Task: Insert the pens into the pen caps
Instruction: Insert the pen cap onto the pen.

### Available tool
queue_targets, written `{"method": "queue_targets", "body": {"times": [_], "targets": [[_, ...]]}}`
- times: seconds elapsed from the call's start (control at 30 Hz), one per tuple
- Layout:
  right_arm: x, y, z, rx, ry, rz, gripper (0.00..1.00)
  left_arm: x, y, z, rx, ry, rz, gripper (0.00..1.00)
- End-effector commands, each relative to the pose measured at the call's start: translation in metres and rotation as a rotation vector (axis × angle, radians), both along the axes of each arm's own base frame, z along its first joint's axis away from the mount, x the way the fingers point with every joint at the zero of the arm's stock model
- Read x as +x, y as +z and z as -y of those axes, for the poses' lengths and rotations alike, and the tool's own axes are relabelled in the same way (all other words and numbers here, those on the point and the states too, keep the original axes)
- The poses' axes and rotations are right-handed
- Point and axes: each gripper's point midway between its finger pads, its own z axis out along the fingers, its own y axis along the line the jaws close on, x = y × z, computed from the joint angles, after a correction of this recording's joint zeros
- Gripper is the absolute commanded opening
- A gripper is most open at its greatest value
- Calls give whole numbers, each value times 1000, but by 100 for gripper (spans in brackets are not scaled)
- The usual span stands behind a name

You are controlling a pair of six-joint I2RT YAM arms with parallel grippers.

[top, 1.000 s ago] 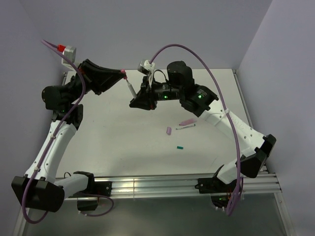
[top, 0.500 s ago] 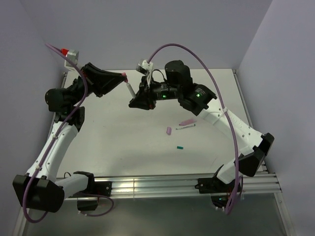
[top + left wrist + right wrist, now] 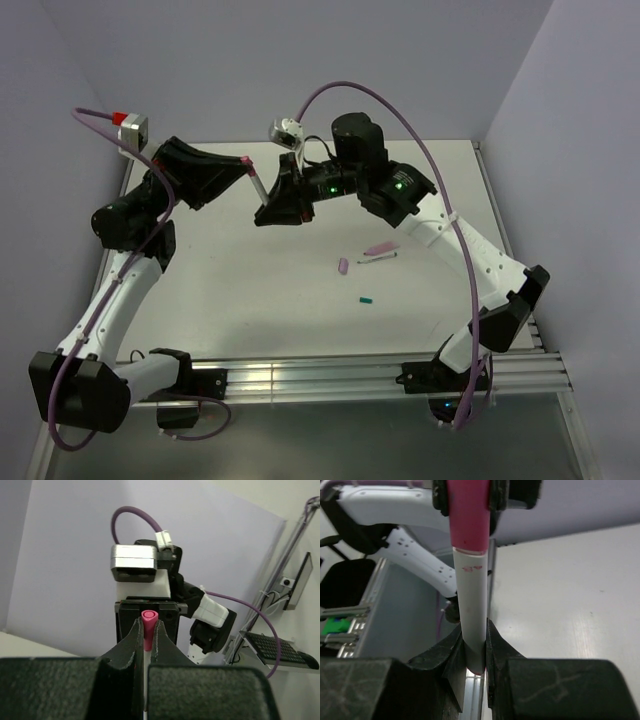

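Observation:
A whitish pen hangs in the air between my two grippers, above the back left of the table. My right gripper is shut on the lower end of its barrel. A pink pen cap sits over the pen's other end, and my left gripper is shut on that cap. Pen and cap run in one straight line from one gripper to the other.
On the white table to the right of centre lie a pink pen, a thin whitish pen, a lilac cap and a small teal cap. Purple cables arch over the right arm.
Both arms have drifted slightly with the pen and cap still gripped between them. The things on the table have not moved.

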Motion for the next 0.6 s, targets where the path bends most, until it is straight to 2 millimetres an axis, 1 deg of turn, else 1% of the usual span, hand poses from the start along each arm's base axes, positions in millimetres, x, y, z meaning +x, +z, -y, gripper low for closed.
{"method": "queue_targets", "body": {"times": [0.0,0.1,0.17,0.27,0.3,0.37,0.4,0.47,0.5,0.57], "targets": [[-34,59,0,178,207,92,0,-24,-10,7,29,-121,47,1],[-44,69,3,202,272,88,0,-32,-6,6,18,-134,91,2],[-47,72,4,212,291,90,0,-37,-6,8,27,-146,102,4],[-49,72,4,212,300,86,0,-43,-5,9,37,-156,111,11],[-50,70,5,210,301,82,0,-43,-3,9,39,-154,113,16],[-50,71,6,211,300,85,0,-45,-1,9,44,-152,121,22],[-50,71,6,210,298,82,0,-43,-1,9,48,-151,110,27],[-51,72,7,212,295,86,0,-41,0,9,51,-146,104,33],[-50,72,7,213,293,91,0,-39,2,10,51,-144,89,39],[-49,72,6,213,280,90,0,-33,3,10,45,-132,64,46]]}}
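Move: The pink cap is between the left fingertips and already sits on the white pen, whose middle lies about 3 cm back, 2 cm to the right and 5 cm below the left hand. The right hand holds the pen by its lower end; from that hand the cap lies roughly 5 cm ahead, 4 cm to the left and 8 cm higher. Both are high above the table, with no loose thing near. Both hands first draw back together and rise a little with the capped pen between them; about halfway through, the left fingers begin to open from the pink cap to nearly half their range, as that hand ends some 3 cm back and sinks off its small rise. The right hand keeps its pinch on the pen's lower end, goes back about 3.5 cm and up about 3 cm, still rising as the left lets go, and turns some 15 degrees counter-clockwise. ##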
